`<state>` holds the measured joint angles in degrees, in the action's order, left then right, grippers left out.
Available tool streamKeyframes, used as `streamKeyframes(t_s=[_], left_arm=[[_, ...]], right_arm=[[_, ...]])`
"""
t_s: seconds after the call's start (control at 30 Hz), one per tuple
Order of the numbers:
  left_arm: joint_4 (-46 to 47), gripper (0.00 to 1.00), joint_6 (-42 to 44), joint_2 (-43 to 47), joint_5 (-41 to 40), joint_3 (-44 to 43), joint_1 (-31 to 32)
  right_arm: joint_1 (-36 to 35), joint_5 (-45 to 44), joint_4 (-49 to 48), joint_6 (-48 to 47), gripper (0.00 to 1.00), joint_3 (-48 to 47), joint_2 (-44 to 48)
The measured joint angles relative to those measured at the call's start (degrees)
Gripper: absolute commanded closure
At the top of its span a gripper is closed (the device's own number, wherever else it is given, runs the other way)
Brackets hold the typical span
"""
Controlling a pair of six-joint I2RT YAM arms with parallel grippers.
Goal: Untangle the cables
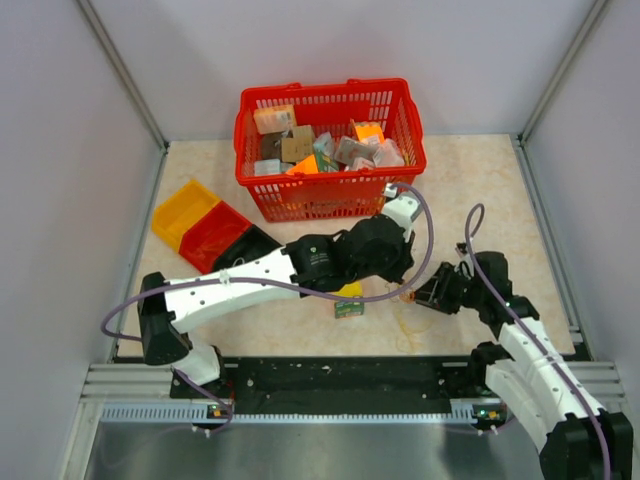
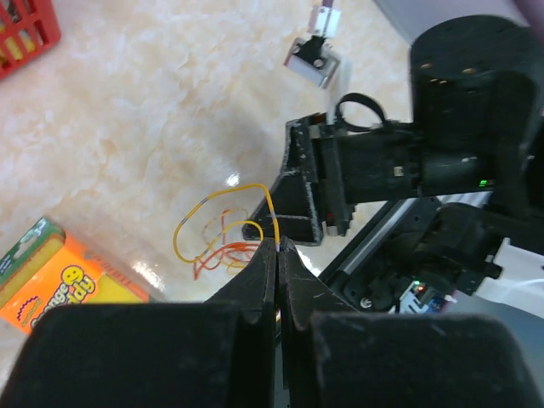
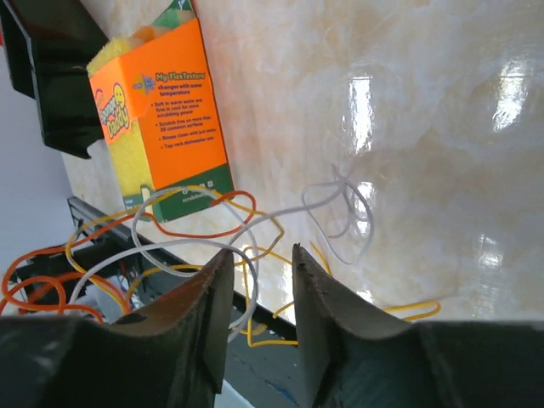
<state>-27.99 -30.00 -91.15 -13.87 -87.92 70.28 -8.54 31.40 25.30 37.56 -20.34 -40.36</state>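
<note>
The cables [image 2: 223,240] are thin yellow, orange and white wires in a loose tangle partly lifted off the marble tabletop. My left gripper [image 2: 279,246] is shut on the yellow cable [image 2: 270,204], which arches up out of the fingertips. My right gripper [image 3: 259,257] stands open just above the tangle, with a white cable [image 3: 255,293] and a yellow one crossing the gap between its fingers. An orange loop [image 3: 200,228] and a white loop [image 3: 344,212] lie beyond. In the top view both grippers meet near the faint cables [image 1: 410,315], and the right gripper [image 1: 428,294] faces left.
An orange and green sponge box [image 3: 157,110] lies right beside the tangle, also seen as the box [image 1: 349,302] under the left arm. A red basket [image 1: 325,198] full of packets stands behind. Yellow [image 1: 180,212] and red [image 1: 215,235] bins sit at the left. The black rail [image 1: 340,372] borders the front.
</note>
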Motion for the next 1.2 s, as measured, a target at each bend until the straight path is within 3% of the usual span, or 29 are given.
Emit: streamKeyframes(t_s=[0.1, 0.4, 0.7, 0.9, 1.2], left_arm=[[0.5, 1.0, 0.2, 0.3, 1.3, -1.2, 0.0], [-1.9, 1.0, 2.0, 3.6, 1.9, -2.3, -0.2], [-2.4, 1.0, 4.7, 16.2, -3.0, -3.6, -2.4], [-2.1, 1.0, 6.5, 23.2, -6.6, -3.6, -4.2], [-3.1, 1.0, 10.8, 34.6, -16.3, -3.0, -4.3]], right_arm=[[0.0, -1.5, -0.9, 0.3, 0.93, 0.0, -1.1], [-0.1, -23.0, 1.2, 3.9, 0.89, 0.0, -1.6], [0.1, -38.8, 4.6, 2.9, 0.98, -5.9, -3.3], [2.6, -42.4, 5.2, 2.6, 1.0, -6.1, -4.1], [17.7, -38.1, 5.1, 2.2, 1.0, -5.9, -2.8]])
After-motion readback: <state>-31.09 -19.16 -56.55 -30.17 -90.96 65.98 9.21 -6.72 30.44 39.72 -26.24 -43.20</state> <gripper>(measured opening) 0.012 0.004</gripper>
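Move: The left gripper already grips the yellow cable, with the orange-and-white tangle hanging below it. The black bin lies roughly 43 cm to its left and 13 ahead, 18 below; the sponge box about 16 cm left and 5 ahead. The right gripper, half shut, has the white strand of the tangle at its fingertips, about 1 cm to its left. The sponge box is some 20 cm left of it and 3 ahead, the loose yellow cable about 10 cm back and 2 left. Shut the right gripper to pinch the white strand and draw it right about 17 cm and a little forward, away from the sponge box, turning clockwise some 45 degrees. Keep the left gripper shut on the yellow cable; after a brief near-pause, lift it and swing it left about 20 cm each, towards the bins, its fingers tipping up towards level. ##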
